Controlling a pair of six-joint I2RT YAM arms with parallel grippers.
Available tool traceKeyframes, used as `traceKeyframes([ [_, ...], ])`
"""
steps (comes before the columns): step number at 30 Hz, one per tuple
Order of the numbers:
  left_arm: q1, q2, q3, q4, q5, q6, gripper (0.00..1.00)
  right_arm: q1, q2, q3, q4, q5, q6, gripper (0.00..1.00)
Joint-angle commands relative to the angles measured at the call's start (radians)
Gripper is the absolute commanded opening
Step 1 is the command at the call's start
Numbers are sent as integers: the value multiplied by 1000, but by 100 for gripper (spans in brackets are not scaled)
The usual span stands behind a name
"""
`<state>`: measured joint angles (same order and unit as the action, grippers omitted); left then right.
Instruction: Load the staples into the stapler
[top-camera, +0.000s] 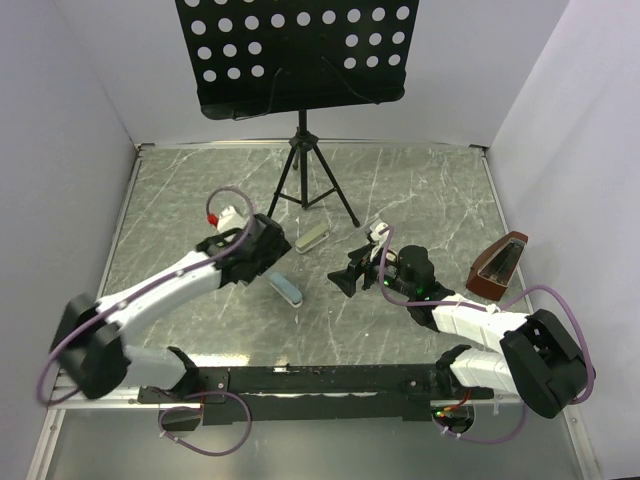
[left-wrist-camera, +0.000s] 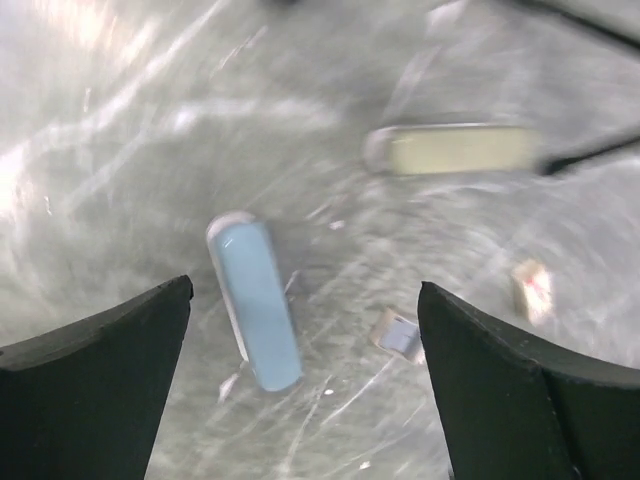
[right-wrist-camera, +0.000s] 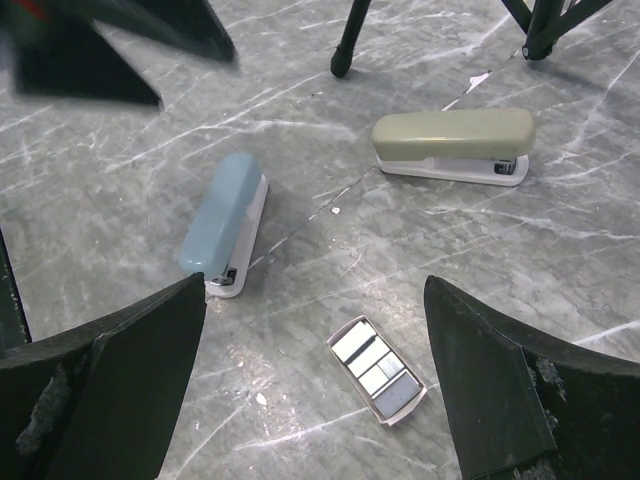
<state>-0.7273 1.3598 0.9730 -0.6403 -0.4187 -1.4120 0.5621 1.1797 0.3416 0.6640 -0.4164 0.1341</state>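
Observation:
A light-blue stapler (right-wrist-camera: 225, 222) lies closed on the marble table, and a beige stapler (right-wrist-camera: 452, 140) lies closed farther back. The staples (right-wrist-camera: 378, 370) are a small open tray holding silvery-grey strips. It rests on the table between and just below the fingertips of my right gripper (right-wrist-camera: 315, 285), which is open and holds nothing. My left gripper (left-wrist-camera: 305, 300) is also open and empty, hovering above the blue stapler (left-wrist-camera: 255, 300) with the staples (left-wrist-camera: 398, 333) off to its right. In the top view my left gripper (top-camera: 270, 262) appears behind and to the left of the blue stapler (top-camera: 288, 288). There my right gripper (top-camera: 348, 278) hides the staples.
A black tripod (top-camera: 304, 180) carrying a perforated music stand stands at the back centre. A brown wedge-shaped object (top-camera: 497, 268) sits at the right. A small tan-and-white piece (left-wrist-camera: 533, 290) lies right of the staples. White walls enclose the table.

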Motion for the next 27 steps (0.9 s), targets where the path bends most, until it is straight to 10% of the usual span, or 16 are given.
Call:
traceKeyframes([
  [1, -4, -174, -9, 161, -118, 545, 99, -5, -15, 25, 31, -21, -24, 96],
  [13, -3, -435, -204, 381, 525, 1716, 99, -5, -29, 14, 49, -21, -19, 96],
  [27, -3, -102, -74, 153, 767, 2119, 99, -8, -46, 7, 46, -7, -21, 96],
])
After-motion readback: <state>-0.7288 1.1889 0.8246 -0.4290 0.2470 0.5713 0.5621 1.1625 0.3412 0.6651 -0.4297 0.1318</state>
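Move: The left hand holds nothing; the blue stapler it has just left lies about 9 cm below it, some 3 cm back and 3 cm to its right. From this hand, the green stapler is roughly 13 cm ahead and 9 cm right, and the open staple box about level ahead and 15 cm right, both at table height. From the right hand, the blue stapler lies about 14 cm left, 1 cm back and 11 cm below. Up and then down again in an arc above the blue stapler: the left hand climbs about 10 cm, then sinks nearly as far while drawing back some 5 cm and ending about 3 cm farther right. All the while the wrist swings clockwise, roughly 105 degrees, so the down-slanting fingers come to point mostly rightward, wide open and touching nothing. ##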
